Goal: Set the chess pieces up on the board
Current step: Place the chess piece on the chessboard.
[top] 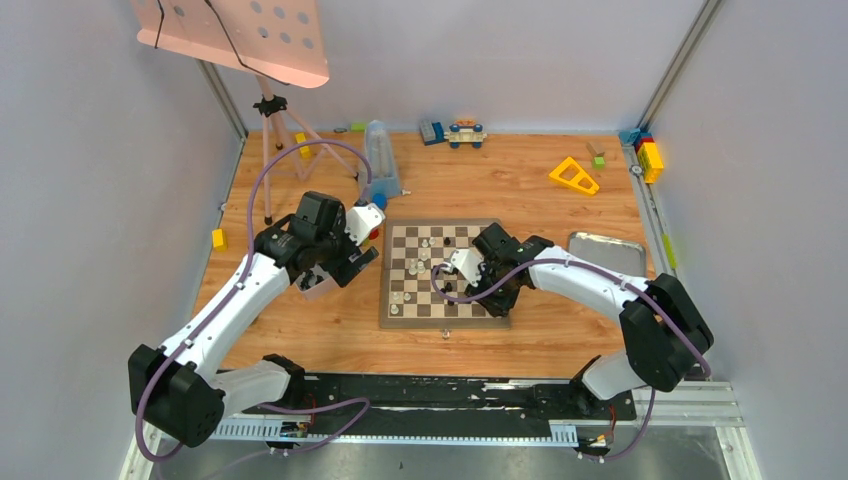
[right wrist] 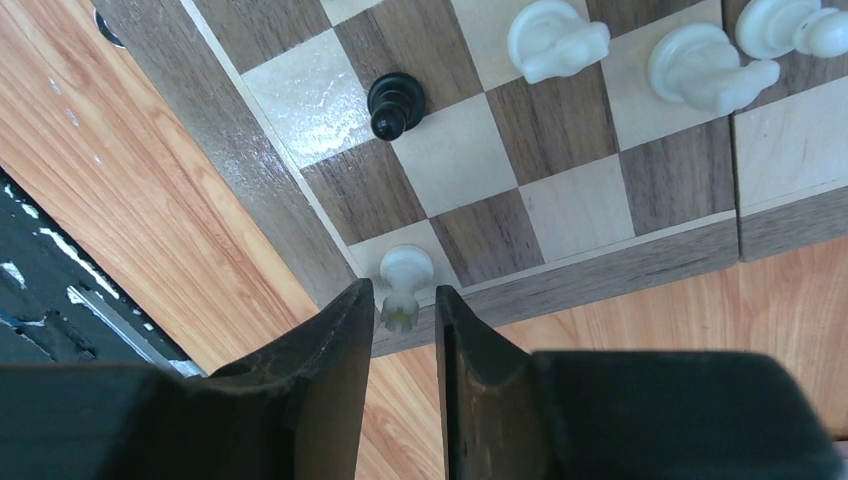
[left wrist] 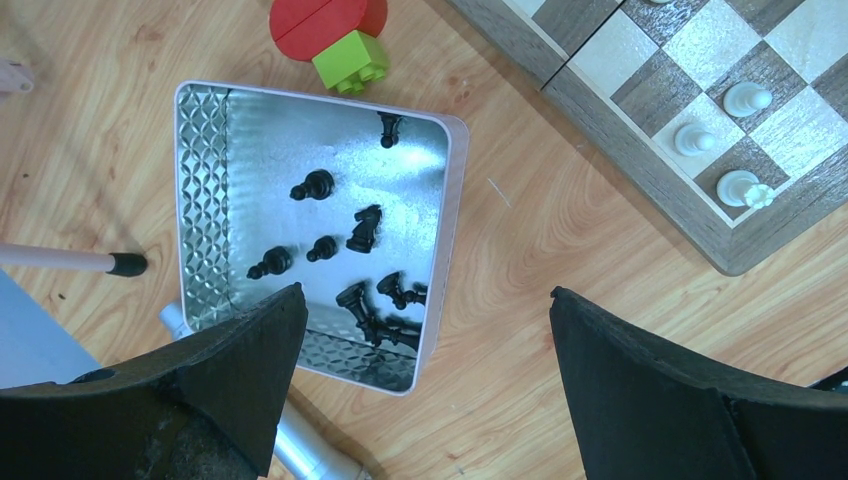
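The board lies mid-table with several white pieces on its left half. In the right wrist view a white rook stands on the board's corner square. My right gripper straddles the rook's top, narrowly open, with a slim gap on each side. A black pawn stands two squares away, and white pieces beyond it. My left gripper hangs wide open and empty over the edge of a small metal tin holding several black pieces.
A red and green block sits between the tin and the board edge. A tripod leg lies left of the tin. A grey metal tray is right of the board, with a yellow triangle and toy blocks behind.
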`<move>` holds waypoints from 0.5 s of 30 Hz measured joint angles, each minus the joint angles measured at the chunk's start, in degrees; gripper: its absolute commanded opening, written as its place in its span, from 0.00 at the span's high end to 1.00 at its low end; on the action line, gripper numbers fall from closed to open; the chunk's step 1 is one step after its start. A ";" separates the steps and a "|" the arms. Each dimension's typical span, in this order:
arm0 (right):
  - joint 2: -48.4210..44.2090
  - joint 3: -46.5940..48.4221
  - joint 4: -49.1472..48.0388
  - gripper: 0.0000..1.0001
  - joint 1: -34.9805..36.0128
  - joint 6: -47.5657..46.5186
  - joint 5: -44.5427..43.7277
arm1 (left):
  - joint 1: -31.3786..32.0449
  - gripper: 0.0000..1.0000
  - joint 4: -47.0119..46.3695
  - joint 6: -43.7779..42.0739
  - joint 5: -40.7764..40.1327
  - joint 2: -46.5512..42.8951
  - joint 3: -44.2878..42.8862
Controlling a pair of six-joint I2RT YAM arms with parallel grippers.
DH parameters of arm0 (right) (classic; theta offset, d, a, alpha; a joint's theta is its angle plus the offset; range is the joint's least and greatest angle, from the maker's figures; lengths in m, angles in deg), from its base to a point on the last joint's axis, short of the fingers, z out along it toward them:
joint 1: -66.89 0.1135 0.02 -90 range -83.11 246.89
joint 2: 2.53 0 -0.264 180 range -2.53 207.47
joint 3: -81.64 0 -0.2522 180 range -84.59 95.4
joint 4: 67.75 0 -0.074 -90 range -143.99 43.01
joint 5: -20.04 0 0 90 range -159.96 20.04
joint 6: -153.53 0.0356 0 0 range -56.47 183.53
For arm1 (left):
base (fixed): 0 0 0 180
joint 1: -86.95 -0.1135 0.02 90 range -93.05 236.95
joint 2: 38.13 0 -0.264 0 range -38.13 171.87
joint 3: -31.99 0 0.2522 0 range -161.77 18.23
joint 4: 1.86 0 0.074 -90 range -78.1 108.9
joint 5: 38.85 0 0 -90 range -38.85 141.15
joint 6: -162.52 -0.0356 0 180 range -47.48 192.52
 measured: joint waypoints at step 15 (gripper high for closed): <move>-2.60 3.69 1.95 0.31 -0.15 0.76 0.02 | 0.00 0.01 -0.04 -0.50 -0.68 -0.59 0.17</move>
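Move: The white chess piece I have just set down stands upright on the near right corner square, straight between my right fingertips, its middle about 1 cm lower. A black pawn is about 2 cm farther out and 4 cm to the left of it. One white piece stands roughly 5 cm farther out and 5 cm left of it, another about 8 cm out and 3 cm left. From my left hand the corner piece lies some 23 cm right, 7 cm back and 12 cm down. I spread my already loosened right fingers wide around the white piece on its corner square, keeping the hand still. Then I lift straight off it, picking up speed, about 3 cm up with a slight drift of 1 cm or so forward and to the left, fingers pointing down over the board. ##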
